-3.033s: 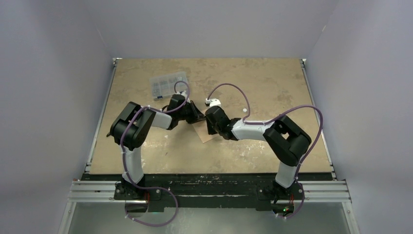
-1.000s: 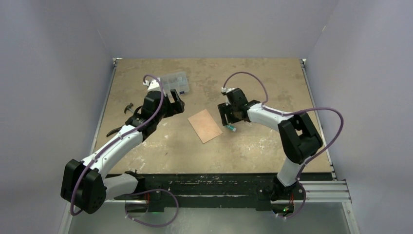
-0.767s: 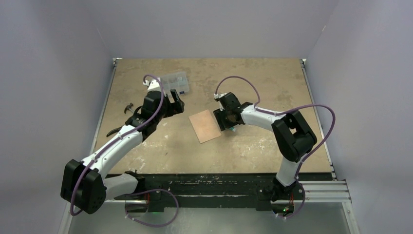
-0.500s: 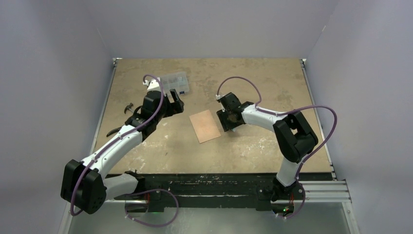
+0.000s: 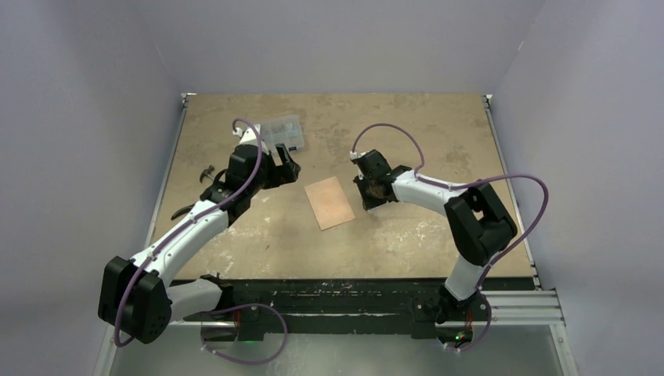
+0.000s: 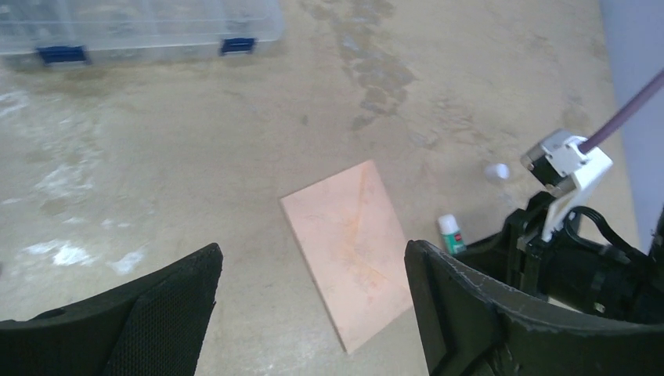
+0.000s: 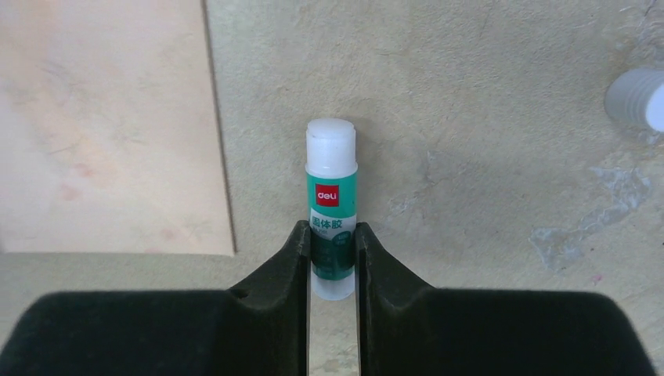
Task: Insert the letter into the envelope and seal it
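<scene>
The salmon-pink envelope (image 5: 330, 202) lies flat on the table with its flap folded down, also seen in the left wrist view (image 6: 352, 243) and the right wrist view (image 7: 110, 133). The letter is hidden. Just right of the envelope lies a green and white glue stick (image 7: 332, 211) without its cap. My right gripper (image 7: 332, 235) is shut on its lower half, low over the table (image 5: 370, 196). My left gripper (image 5: 288, 168) hovers open to the upper left of the envelope, its wide-apart jaws empty (image 6: 312, 258).
A clear plastic organiser box (image 5: 278, 131) sits at the back left. The glue stick's white cap (image 7: 638, 98) lies on the table to the right of the stick. A small dark tool (image 5: 206, 172) rests near the table's left edge.
My right gripper came down over the glue stick and closed its fingers on it. The left arm has risen and moved away to the left. The envelope lies where it was.
</scene>
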Controlling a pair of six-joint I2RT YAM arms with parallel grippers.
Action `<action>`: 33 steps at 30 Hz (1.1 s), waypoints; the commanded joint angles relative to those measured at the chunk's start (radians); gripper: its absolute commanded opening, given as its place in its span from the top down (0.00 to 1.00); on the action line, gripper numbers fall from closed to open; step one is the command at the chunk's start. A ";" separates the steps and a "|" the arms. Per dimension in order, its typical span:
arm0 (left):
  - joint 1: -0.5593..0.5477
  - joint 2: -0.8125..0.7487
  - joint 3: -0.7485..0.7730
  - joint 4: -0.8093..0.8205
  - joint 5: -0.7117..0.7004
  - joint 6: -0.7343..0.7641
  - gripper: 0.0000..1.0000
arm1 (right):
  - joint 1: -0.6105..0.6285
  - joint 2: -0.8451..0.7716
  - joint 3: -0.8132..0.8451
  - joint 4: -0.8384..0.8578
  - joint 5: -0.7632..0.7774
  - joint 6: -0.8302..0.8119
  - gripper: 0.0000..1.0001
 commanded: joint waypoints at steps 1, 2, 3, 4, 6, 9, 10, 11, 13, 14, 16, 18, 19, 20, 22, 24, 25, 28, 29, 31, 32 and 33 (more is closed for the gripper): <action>0.008 -0.008 0.008 0.166 0.252 0.031 0.15 | -0.005 -0.172 -0.031 0.162 -0.075 0.063 0.88; 0.008 -0.006 0.001 0.212 0.317 0.041 0.15 | -0.005 -0.213 -0.043 0.203 -0.107 0.072 0.88; 0.008 -0.005 -0.004 0.255 0.382 0.050 0.15 | -0.005 -0.251 -0.055 0.248 -0.153 0.080 0.88; 0.006 -0.005 -0.010 0.301 0.439 0.053 0.16 | -0.007 -0.282 -0.064 0.288 -0.188 0.095 0.88; 0.006 -0.009 -0.021 0.383 0.526 0.043 0.16 | -0.007 -0.341 -0.092 0.375 -0.282 0.120 0.89; 0.006 -0.013 -0.031 0.499 0.642 0.026 0.16 | -0.007 -0.403 -0.120 0.516 -0.457 0.149 0.89; 0.006 -0.012 -0.031 0.528 0.670 0.014 0.16 | -0.007 -0.419 -0.127 0.561 -0.499 0.164 0.89; 0.006 -0.013 -0.032 0.554 0.689 0.004 0.16 | -0.007 -0.430 -0.132 0.609 -0.538 0.178 0.89; 0.006 -0.017 -0.033 0.581 0.700 -0.008 0.18 | -0.007 -0.447 -0.140 0.686 -0.614 0.206 0.90; 0.006 -0.021 -0.036 0.592 0.703 -0.013 0.22 | -0.007 -0.453 -0.144 0.722 -0.655 0.224 0.90; 0.006 -0.024 -0.039 0.605 0.704 -0.030 0.30 | -0.007 -0.459 -0.154 0.779 -0.709 0.253 0.91; 0.006 -0.025 -0.050 0.650 0.735 -0.060 0.43 | -0.007 -0.456 -0.155 0.807 -0.738 0.276 0.91; 0.006 -0.025 -0.057 0.670 0.743 -0.074 0.46 | -0.008 -0.453 -0.153 0.817 -0.750 0.281 0.92; 0.006 -0.025 -0.062 0.691 0.747 -0.085 0.47 | -0.007 -0.450 -0.153 0.829 -0.759 0.288 0.93; 0.006 -0.021 -0.070 0.701 0.750 -0.098 0.51 | -0.007 -0.446 -0.156 0.855 -0.781 0.297 0.93; 0.006 -0.008 -0.075 0.711 0.754 -0.118 0.54 | -0.007 -0.447 -0.162 0.885 -0.797 0.311 0.93; 0.006 -0.001 -0.081 0.727 0.758 -0.137 0.55 | -0.007 -0.447 -0.165 0.901 -0.808 0.316 0.94; 0.006 0.026 -0.120 0.857 0.779 -0.241 0.61 | -0.007 -0.436 -0.168 0.929 -0.839 0.320 0.94; 0.006 0.037 -0.132 0.905 0.781 -0.276 0.63 | -0.007 -0.430 -0.169 0.934 -0.854 0.318 0.94; 0.006 0.062 -0.152 0.995 0.794 -0.345 0.72 | -0.007 -0.419 -0.166 0.940 -0.873 0.313 0.93; 0.006 0.077 -0.158 1.035 0.803 -0.372 0.78 | -0.007 -0.417 -0.164 0.941 -0.875 0.309 0.93; 0.006 0.091 -0.162 1.070 0.813 -0.398 0.81 | -0.007 -0.414 -0.162 0.943 -0.881 0.307 0.93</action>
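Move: My right hand already grips the uncapped glue stick just above the table. The open left hand it goes to is some 24 cm to its left, 2 cm farther out and 15 cm higher. From my left hand the stick lies about 24 cm right, 2 cm back and 15 cm down. The envelope lies flat about 11 cm left of the stick and level with it; the white cap stands roughly 7 cm right of the stick and 6 cm farther out. I lift the glue stick off the table with my right hand, some 26 cm up, 12 cm left and slightly back, rolling the wrist about 60 degrees so its fingers swing to point at my left hand. Meanwhile my left hand rises and goes right about 12 cm each, drawing back half that and turning its fingers clockwise towards the right hand, then closes them around the stick's body while my right keeps its grip. ##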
